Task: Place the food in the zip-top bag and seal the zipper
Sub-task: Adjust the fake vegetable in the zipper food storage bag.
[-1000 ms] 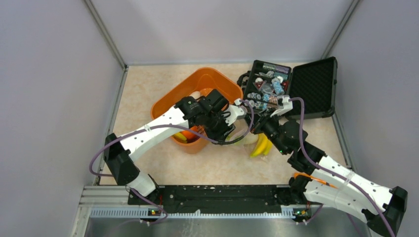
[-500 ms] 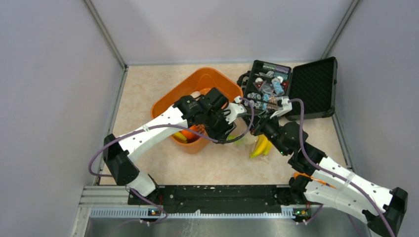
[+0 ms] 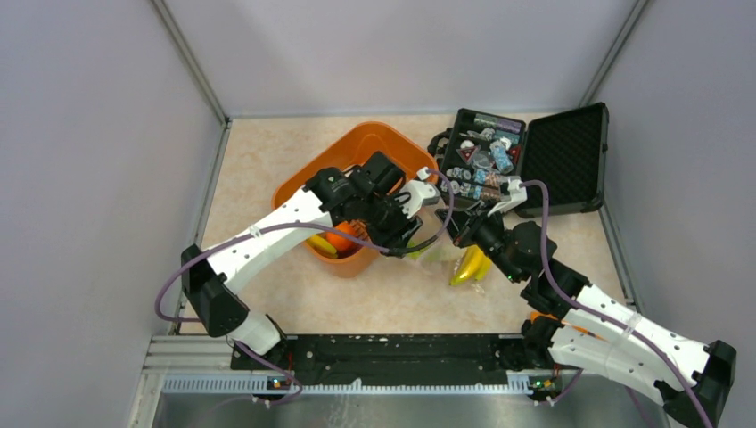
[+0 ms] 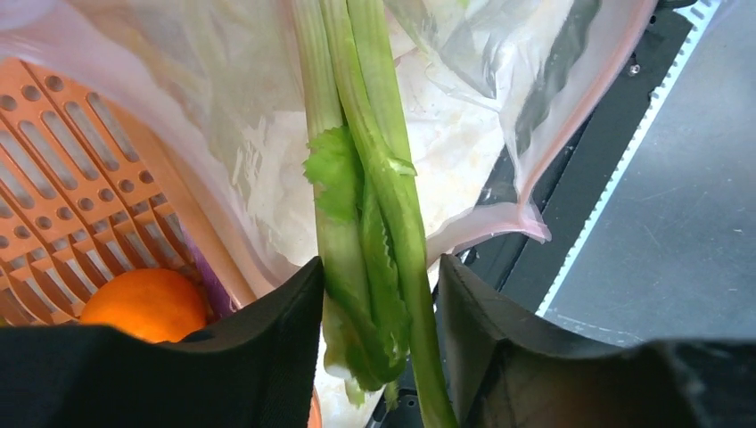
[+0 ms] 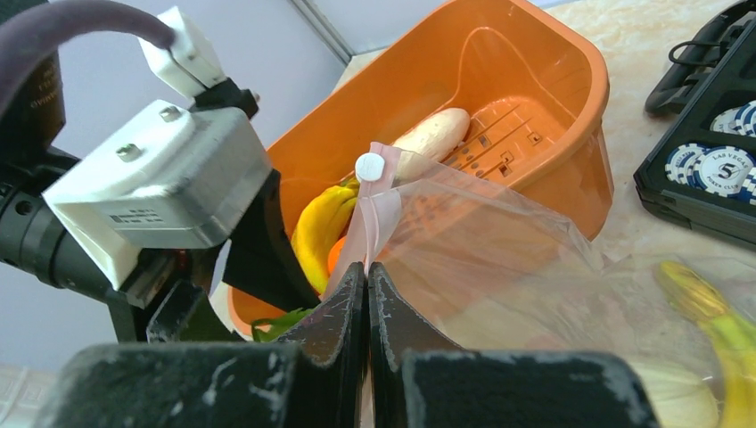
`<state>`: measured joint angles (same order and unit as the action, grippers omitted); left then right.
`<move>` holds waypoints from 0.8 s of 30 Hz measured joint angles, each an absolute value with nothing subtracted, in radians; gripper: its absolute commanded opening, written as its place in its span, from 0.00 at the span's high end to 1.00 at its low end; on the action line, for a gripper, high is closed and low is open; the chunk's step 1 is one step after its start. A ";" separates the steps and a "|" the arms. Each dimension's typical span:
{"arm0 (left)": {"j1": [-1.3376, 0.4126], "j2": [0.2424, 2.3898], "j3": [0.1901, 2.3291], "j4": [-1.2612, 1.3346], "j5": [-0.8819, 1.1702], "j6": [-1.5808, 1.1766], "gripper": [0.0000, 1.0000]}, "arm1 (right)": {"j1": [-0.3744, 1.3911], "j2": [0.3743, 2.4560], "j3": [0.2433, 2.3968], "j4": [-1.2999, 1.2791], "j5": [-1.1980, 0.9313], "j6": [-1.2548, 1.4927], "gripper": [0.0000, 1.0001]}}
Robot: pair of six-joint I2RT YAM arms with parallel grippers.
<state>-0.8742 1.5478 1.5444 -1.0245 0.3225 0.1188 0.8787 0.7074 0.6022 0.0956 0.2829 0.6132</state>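
Green stalks (image 4: 365,178) hang down into the mouth of the clear zip-top bag (image 4: 464,107), whose pinkish zipper (image 4: 571,116) curves round them. My left gripper (image 4: 382,303) stands open about the stalks' upper end: one finger touches them and the other is a little apart. My right gripper (image 5: 366,272) is shut on the bag's pink zipper edge (image 5: 370,214), just below its white slider (image 5: 368,167), and holds the mouth up. Yellow bananas (image 3: 470,265) lie inside the bag (image 5: 481,259). An orange (image 4: 143,303), a banana (image 5: 321,232) and a whitish piece (image 5: 432,138) sit in the basket.
The orange slotted basket (image 3: 357,147) stands right behind the left gripper, touching the bag. An open black case (image 3: 535,160) of chips and trinkets lies at the back right, close to the right arm. Grey walls close in the table on three sides.
The left gripper's jaws have widened around the green stalks, and the left arm has risen slightly. The right gripper has stayed shut on the bag's edge.
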 measured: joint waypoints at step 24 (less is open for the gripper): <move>-0.858 1.567 1.556 -1.085 0.404 0.142 0.62 | 0.879 0.707 0.602 0.088 0.278 0.614 1.00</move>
<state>-0.8581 1.5669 1.5558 -1.0855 0.4042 0.1417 0.8787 0.7071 0.6022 0.0875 0.2775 0.6136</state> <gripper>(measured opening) 0.277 0.004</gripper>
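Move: The celery sticks out of the open bag mouth, its leafy end already between the left pads; its middle lies about 8 cm below that hand, 6 cm to its right and 1 cm back. The orange, in the bin, is some 14 cm left, 2 cm ahead and 15 cm below; the bagged bananas are 18 cm right, 6 cm back and 18 cm below. From the right hand, which holds the zipper edge, the celery's middle is 4 cm left, 5 cm back and 15 cm below. Work the left fingers around the celery's leafy end: narrow them while rising slightly, let them widen as you draw the hand back about 1.5 cm, then narrow them again to roughly a quarter open, easing down just under 1 cm. Swing the fingertips about 5 degrees back towards the base. Keep the right gripper shut and still on the zipper edge. ##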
